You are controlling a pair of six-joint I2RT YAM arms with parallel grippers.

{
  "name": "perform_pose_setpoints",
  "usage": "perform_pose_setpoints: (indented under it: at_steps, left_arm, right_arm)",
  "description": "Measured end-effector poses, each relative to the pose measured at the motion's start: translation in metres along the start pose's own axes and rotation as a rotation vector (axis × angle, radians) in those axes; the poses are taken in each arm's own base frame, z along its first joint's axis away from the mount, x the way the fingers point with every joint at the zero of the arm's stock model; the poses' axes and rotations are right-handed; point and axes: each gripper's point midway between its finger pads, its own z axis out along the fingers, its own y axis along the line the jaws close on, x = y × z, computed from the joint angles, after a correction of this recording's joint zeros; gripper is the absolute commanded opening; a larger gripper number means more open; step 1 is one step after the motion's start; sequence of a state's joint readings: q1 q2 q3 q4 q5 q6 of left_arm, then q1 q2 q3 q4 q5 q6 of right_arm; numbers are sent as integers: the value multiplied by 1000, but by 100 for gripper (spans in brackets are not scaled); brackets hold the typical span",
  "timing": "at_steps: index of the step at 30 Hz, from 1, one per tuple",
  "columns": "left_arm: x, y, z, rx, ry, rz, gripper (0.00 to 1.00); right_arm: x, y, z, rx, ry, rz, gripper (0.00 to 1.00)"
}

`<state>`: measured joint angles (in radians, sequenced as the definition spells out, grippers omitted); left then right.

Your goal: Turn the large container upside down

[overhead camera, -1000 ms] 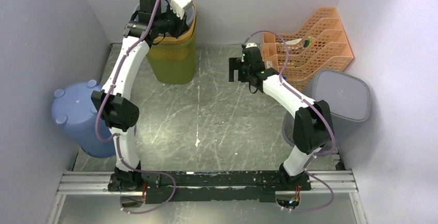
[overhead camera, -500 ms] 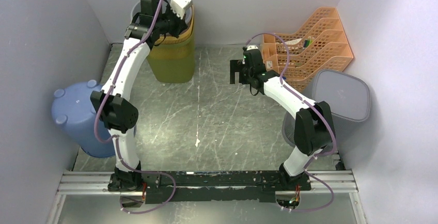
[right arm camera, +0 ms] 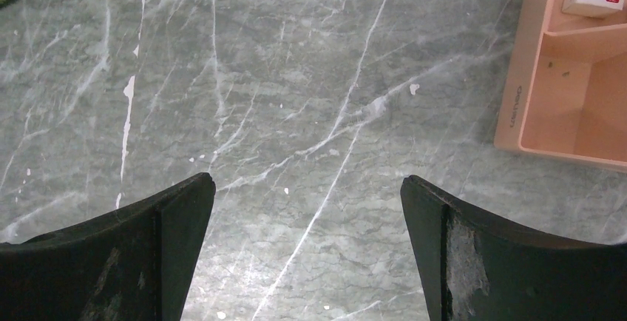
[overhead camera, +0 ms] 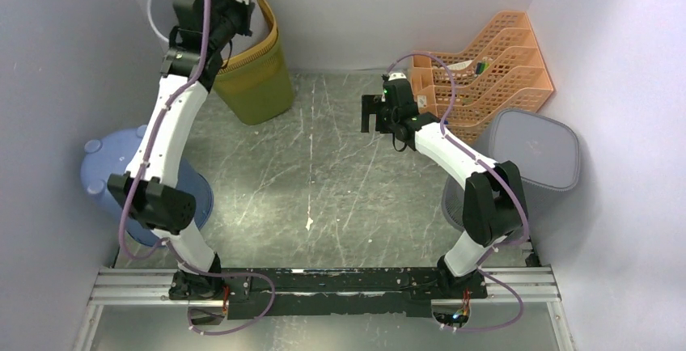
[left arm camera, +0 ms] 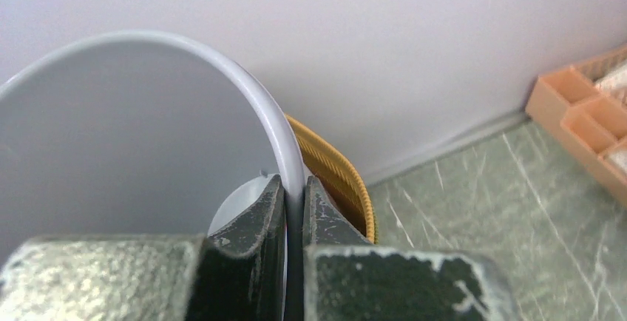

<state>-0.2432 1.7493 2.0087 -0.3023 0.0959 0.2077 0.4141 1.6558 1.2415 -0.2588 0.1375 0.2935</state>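
Observation:
My left gripper (left arm camera: 294, 184) is shut on the thin pale rim of the large grey container (left arm camera: 244, 77), one finger inside the rim and one outside. In the top view it (overhead camera: 202, 3) is raised at the back left corner, and the grey rim (overhead camera: 154, 7) arcs out to its left. Right beside that rim, a yellow ribbed bin (overhead camera: 255, 84) leans toward the back left; its ribbed edge (left arm camera: 333, 169) shows just behind my fingers. Whether the grey container sits inside the yellow bin I cannot tell. My right gripper (right arm camera: 307, 188) hangs open and empty over the bare marbled floor, mid-right (overhead camera: 370, 112).
A blue bin (overhead camera: 105, 165) stands bottom up by the left wall, partly behind my left arm. A dark grey bin (overhead camera: 538, 153) stands at the right wall. An orange file rack (overhead camera: 485, 60) fills the back right corner, its base (right arm camera: 569, 99) close to my right gripper. Walls enclose three sides.
My left gripper has shut on the grey rim and swung up and to the left with it. The yellow bin has tipped and shifted left. The right arm has barely moved.

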Motion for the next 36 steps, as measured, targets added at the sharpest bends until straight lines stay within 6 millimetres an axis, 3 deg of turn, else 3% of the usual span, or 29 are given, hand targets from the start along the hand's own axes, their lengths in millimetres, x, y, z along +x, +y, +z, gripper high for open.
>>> perform_pose_setpoints:
  at_steps: [9,12,20,24,29,36]
  left_arm:
    - [-118,10,-68,-74,-286,15,7]
    - [-146,12,-94,-93,-353,21,7]
    - [-207,24,-185,-142,-525,3,7]
    - [-220,16,-220,-100,-591,-37,7]
    - [-220,-10,-246,43,-621,-114,7]
    - [-200,-63,-279,323,-599,-268,7]
  right_arm:
    - [3,2,1,-15,5,8,99]
    - [3,3,0,-17,5,9,99]
    - [-2,1,-3,-10,-5,6,99]
    - [-19,-5,-9,7,-37,15,99]
    - [-62,-31,-26,46,-127,53,99]
    - [-124,-68,-56,93,-264,105,99]
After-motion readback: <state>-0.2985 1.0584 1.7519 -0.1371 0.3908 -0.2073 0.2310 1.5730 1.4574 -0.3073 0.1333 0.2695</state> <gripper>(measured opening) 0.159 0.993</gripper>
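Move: Still pinched by the left hand at its rim, the light grey container has its middle about 6 cm ahead, 4 cm left and 11 cm below; the yellow basket it is leaving stands some 4 cm ahead, 3 cm left and 26 cm down. The upturned blue container sits roughly 32 cm back, 24 cm left, 30 cm lower. From the open right hand, the light grey container is about 15 cm ahead, 27 cm left and 19 cm up, the peach rack 7 cm ahead, 26 cm right and 8 cm down. Drawing the light grey container out of the yellow basket, the left hand keeps its pinch on the rim and sweeps about 30 cm back and 20 cm up, tipping its fingers up some 30 degrees, then swinging clockwise and dipping its left side as it sinks slightly. Late on, the open, empty right hand rises and moves right and a little forward, towards the peach rack. ##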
